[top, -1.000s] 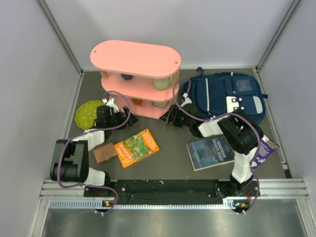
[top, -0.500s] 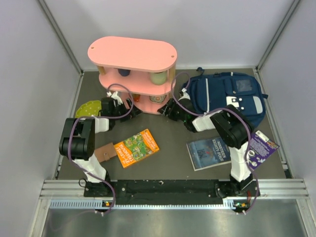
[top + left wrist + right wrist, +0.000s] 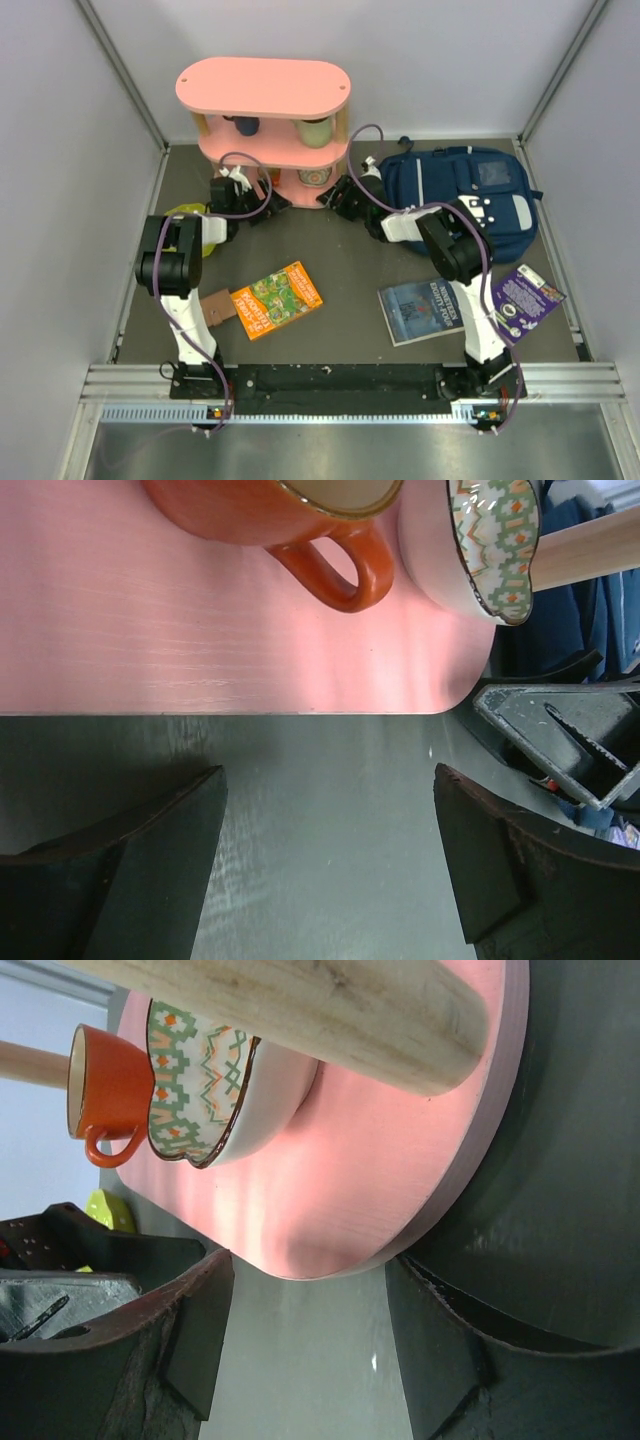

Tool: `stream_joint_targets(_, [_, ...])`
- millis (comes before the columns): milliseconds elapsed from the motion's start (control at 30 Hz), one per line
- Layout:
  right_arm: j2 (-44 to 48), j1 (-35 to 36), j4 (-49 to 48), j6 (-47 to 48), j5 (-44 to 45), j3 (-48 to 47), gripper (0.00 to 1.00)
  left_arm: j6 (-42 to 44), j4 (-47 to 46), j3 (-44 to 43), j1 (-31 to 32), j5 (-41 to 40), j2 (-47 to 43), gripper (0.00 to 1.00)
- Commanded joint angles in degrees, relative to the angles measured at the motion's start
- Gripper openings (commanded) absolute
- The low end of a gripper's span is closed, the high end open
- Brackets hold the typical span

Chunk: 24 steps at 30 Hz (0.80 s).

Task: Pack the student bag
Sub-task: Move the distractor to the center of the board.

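The student bag (image 3: 465, 195), navy with white patches, lies flat at the back right of the table. Both arms reach out to the bottom board of a pink shelf unit (image 3: 265, 90) standing left of the bag. My left gripper (image 3: 258, 208) is at the board's front left, and in its wrist view (image 3: 328, 780) the jaws are open with only bare table between them. My right gripper (image 3: 338, 196) is at the board's right end. In the right wrist view (image 3: 310, 1270) it is open too, and the board's rounded end (image 3: 330, 1230) sits right at the fingertips.
The shelf's lower board carries an orange mug (image 3: 290, 510) and a patterned bowl (image 3: 490, 540). On the table lie an orange book (image 3: 277, 299), a blue book (image 3: 427, 310), a purple packet (image 3: 522, 298), a brown wallet (image 3: 212, 310) and a green item (image 3: 190, 215).
The pink shelf has slid toward the back wall. Both arms have stretched out after it, their grippers staying at its base. Both pairs of jaws have narrowed slightly.
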<state>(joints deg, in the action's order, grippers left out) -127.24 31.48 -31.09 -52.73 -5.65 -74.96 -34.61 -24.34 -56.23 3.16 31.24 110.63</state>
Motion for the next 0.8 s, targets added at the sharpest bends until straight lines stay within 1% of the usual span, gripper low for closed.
stream_joint_targets(0, [-3.4,-1.5,0.2,0.5,-0.9,-7.7,0.62,-1.9,-3.9,-6.2,0.4,3.1,2.5,0.88])
stream_joint_targets(233, [-9.1,-2.8,4.0,0.8,-3.0,-16.0,0.63,-4.5,-6.6,-6.9,0.5,3.6,5.0,0.88])
stream_joint_targets(367, [-10.7,-3.3,6.2,1.8,-3.4,-20.5,0.64,-4.8,-6.9,-7.1,0.8,3.4,5.7,0.87])
stream_joint_targets(433, [-11.1,-3.4,6.7,2.0,-3.5,-21.5,0.64,-4.7,-6.8,-7.2,0.8,3.1,5.9,0.87])
stream_joint_targets(567, [-13.8,-3.4,9.0,2.3,-4.1,-26.3,0.64,-3.4,-3.8,-10.9,0.4,2.9,7.1,0.88])
stream_joint_targets(633, [-14.0,-3.3,8.9,2.4,-4.4,-26.5,0.64,-3.4,-2.4,-12.3,0.2,4.0,7.9,0.87])
stream_joint_targets(767, [-14.4,-3.3,8.8,2.0,-4.7,-26.4,0.65,-4.1,-2.0,-13.1,-0.4,3.3,8.4,0.88])
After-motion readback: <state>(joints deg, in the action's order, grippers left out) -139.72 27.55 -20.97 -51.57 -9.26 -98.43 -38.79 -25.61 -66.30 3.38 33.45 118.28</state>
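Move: The pink shelf, the distractor, stands right in front of both hands: its middle is about 8 cm ahead of the left hand and 1 cm to its left, and about 7 cm ahead and 12 cm left of the right hand, some 9 cm above both. On its bottom board, about at hand height, the orange mug is 8 cm straight ahead of the left hand, and the patterned bowl 6 cm ahead and 4 cm left of the right hand. The yellow plate lies 9 cm back and 21 cm left of the left hand; the blue backpack lies 30 cm right of the right hand, level with it. Both hands drive forward at low height against the front of the pink shelf, fingers staying open: the right hand, still bearing on the rounded right front corner of the bottom board, goes about 7.5 cm forward, easing off near the end. The left hand advances only some 4 cm close behind the front edge and drifts about 1 cm right, nearly pausing midway before it goes on, while the board's right part draws away from its fingers. ##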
